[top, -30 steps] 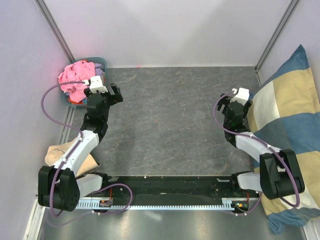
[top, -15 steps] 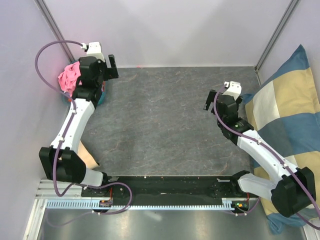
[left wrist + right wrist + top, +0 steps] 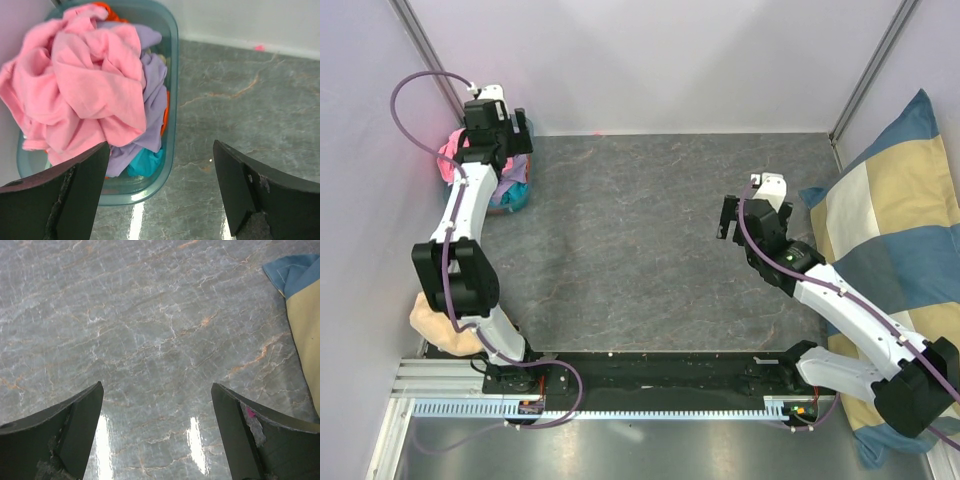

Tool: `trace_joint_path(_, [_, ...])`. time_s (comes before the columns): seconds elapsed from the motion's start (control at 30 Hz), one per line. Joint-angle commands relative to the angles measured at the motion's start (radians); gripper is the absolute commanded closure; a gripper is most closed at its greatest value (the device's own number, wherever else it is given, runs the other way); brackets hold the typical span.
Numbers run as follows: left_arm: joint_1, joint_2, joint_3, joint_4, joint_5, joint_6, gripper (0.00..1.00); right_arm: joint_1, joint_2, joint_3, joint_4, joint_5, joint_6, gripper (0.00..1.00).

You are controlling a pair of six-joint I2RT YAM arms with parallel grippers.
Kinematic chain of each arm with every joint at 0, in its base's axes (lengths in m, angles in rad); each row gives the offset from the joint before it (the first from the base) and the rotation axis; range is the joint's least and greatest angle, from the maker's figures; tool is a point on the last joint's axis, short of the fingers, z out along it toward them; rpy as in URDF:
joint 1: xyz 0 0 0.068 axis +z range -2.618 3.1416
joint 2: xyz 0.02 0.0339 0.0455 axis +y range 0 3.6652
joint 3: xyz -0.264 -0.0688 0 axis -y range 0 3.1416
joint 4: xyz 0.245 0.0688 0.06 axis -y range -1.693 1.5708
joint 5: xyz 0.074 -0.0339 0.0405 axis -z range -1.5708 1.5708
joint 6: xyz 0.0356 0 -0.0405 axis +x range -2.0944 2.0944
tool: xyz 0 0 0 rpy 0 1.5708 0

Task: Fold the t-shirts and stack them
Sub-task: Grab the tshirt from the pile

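The t-shirts lie crumpled in a teal plastic basket point(image 3: 173, 95) at the far left corner. The pink tee point(image 3: 85, 80) is on top, with a lavender tee point(image 3: 152, 95), a teal tee point(image 3: 145, 162) and a bit of an orange tee point(image 3: 103, 7) under it. From above, the pink tee point(image 3: 450, 160) and the basket point(image 3: 516, 196) show beside the left arm. My left gripper point(image 3: 160, 147) is open and empty, hovering above the basket's near right rim; it also shows in the top view point(image 3: 518, 135). My right gripper point(image 3: 732, 222) is open and empty over bare table point(image 3: 150, 315).
The blue-and-cream checked cushion point(image 3: 895, 230) leans along the right side; its corner shows in the right wrist view point(image 3: 300, 285). A beige cloth point(image 3: 435, 325) lies by the left arm's base. Walls close in the far and left sides.
My left arm has swung from beside the basket up toward the far left corner, above the basket. My right arm has reached out leftward, away from the cushion. Both grippers stay open.
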Motion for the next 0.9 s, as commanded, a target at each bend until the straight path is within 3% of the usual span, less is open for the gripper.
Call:
trace_joint_path(0.0, [-0.008,0.051,0.030,0.030,-0.063,0.001,0.10,0.019,-0.024,0.014,-0.042,0.033,0.010,0.02])
trace_joint_path(0.4, [-0.006,0.047,-0.043,0.124,-0.130,0.027,0.10,0.043,0.010,0.004,-0.021,0.021,0.015,0.02])
trace_joint_path(0.87, [0.050,0.155,-0.019,0.164,-0.164,-0.013,0.09,0.053,0.019,0.008,-0.027,-0.004,0.006,0.02])
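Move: The pink t-shirt heaped on top of the bin lies about 9 cm to the left hand's left, perhaps 3 cm ahead and some 14 cm below. The purple t-shirt beside it is nearly under the left hand, about 1 cm back, 1 cm left and 17 cm down; the turquoise shirt lies roughly 6 cm back, 1 cm left and 20 cm below. From the right hand, the pink t-shirt is about 64 cm left, 18 cm ahead and 8 cm lower. Towards the pink t-shirt in the bin, the left hand sinks about 5 cm, most of it early on, while easing some 4 cm left and a little forward. The wrist turns slightly counter-clockwise, and the fingers stay wide open, still short of the cloth. ##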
